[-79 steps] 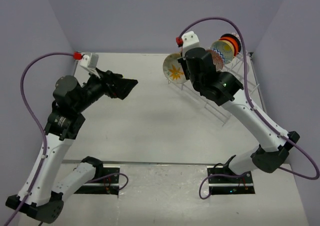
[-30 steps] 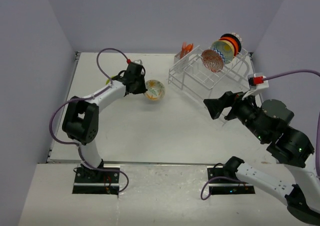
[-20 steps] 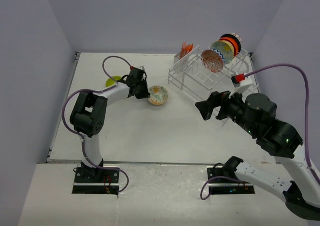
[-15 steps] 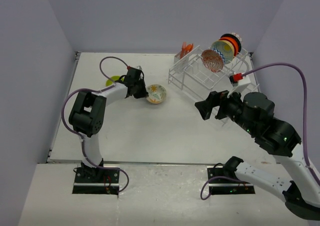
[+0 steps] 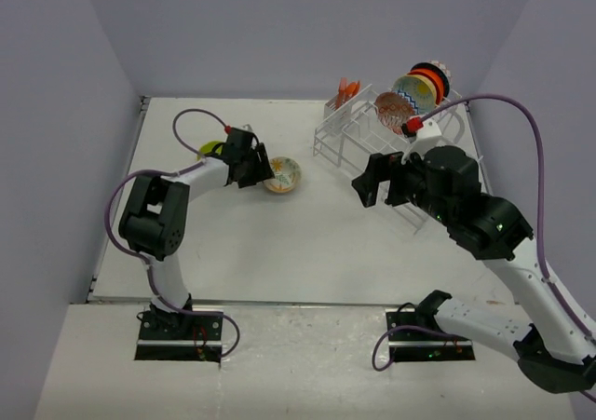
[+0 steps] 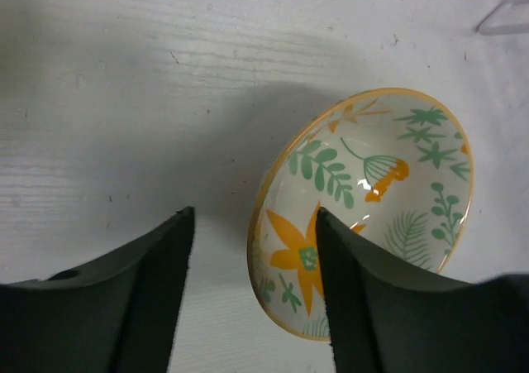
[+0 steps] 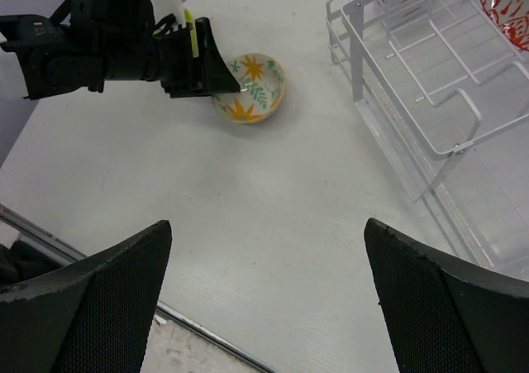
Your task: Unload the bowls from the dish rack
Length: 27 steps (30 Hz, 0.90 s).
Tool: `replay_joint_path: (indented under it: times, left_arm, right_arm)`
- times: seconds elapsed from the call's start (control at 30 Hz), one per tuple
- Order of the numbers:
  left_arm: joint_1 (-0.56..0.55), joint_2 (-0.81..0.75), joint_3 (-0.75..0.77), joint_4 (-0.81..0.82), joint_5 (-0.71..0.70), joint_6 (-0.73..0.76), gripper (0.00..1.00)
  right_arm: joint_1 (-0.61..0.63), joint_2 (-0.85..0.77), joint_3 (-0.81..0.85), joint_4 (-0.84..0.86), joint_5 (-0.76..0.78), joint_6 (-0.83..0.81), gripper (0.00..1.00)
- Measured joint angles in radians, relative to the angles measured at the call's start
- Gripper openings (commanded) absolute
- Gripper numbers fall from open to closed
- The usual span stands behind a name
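Observation:
The white floral bowl [image 5: 282, 174] sits on the table left of the dish rack [image 5: 365, 146]. It looks tilted in the left wrist view [image 6: 388, 199]. My left gripper [image 5: 258, 170] is open, and the bowl's near rim lies between its fingers [image 6: 149, 290]. A lime green bowl [image 5: 210, 148] lies behind the left arm. The pink-red [image 5: 395, 111], yellow zigzag [image 5: 413, 92], orange-red [image 5: 430, 78] and dark blue [image 5: 440, 70] bowls stand in the rack. My right gripper [image 5: 372, 180] is open and empty above the table in front of the rack, and sees the floral bowl [image 7: 249, 98].
Orange utensils [image 5: 347, 89] stand in the rack's corner basket. The rack's near tiers [image 7: 430, 108] hold nothing. The purple walls close in on the left, back and right. The table's front edge [image 7: 207, 336] runs below the right gripper.
My right arm has swung left and forward, up beside the rack. My left gripper and the floral bowl have shifted slightly left on the table.

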Motion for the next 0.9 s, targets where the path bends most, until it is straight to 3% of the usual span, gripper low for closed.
replay_joint_path:
  times: [0.1, 0.13, 0.4, 0.53, 0.6, 0.67, 0.73, 0.9]
  left_arm:
    - [0.001, -0.04, -0.024, -0.011, 0.003, 0.002, 0.86]
    - [0.002, -0.063, -0.034, -0.021, 0.005, 0.002, 1.0]
    - [-0.004, -0.657, -0.154, -0.07, 0.031, 0.031, 1.0]
    - [-0.004, -0.975, -0.201, -0.107, 0.004, 0.119, 1.0]
    - [-0.004, -1.104, -0.238, -0.154, -0.018, 0.165, 1.0]
    - [-0.004, -1.189, -0.271, -0.206, -0.039, 0.205, 1.0]
    - [-0.004, -1.225, -0.303, -0.255, -0.058, 0.23, 1.0]
    - [-0.004, -1.226, -0.357, -0.325, -0.064, 0.266, 1.0]
  right_arm:
    - [-0.014, 0.035, 0.022, -0.009, 0.03, -0.023, 0.99]
    - [-0.021, 0.055, 0.04, -0.014, 0.05, -0.033, 0.99]
    - [-0.032, 0.263, 0.248, -0.066, 0.372, -0.165, 0.95]
    - [-0.053, 0.324, 0.28, -0.023, 0.568, -0.322, 0.78]
    - [-0.075, 0.356, 0.291, 0.013, 0.626, -0.404, 0.76]
    - [-0.099, 0.389, 0.302, 0.049, 0.667, -0.483, 0.72]
    - [-0.118, 0.421, 0.312, 0.081, 0.677, -0.546, 0.61]
    - [-0.164, 0.53, 0.356, 0.143, 0.692, -0.667, 0.57]
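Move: The red bowl in the rack lies about 22 cm ahead of the right hand, 9 cm to its right and 9 cm lower; the yellow bowl is some 5 cm beyond it and 7 cm farther right. The left hand has the floral bowl's middle level with it, 5 cm to its right, and the green bowl 5 cm ahead, 15 cm left. From the left hand the red bowl is some 3 cm ahead, 33 cm right and 22 cm higher. Right reaches about 20 cm forward-right towards red bowl, rolling, half-closing; left opens wide, rising back from floral bowl. ##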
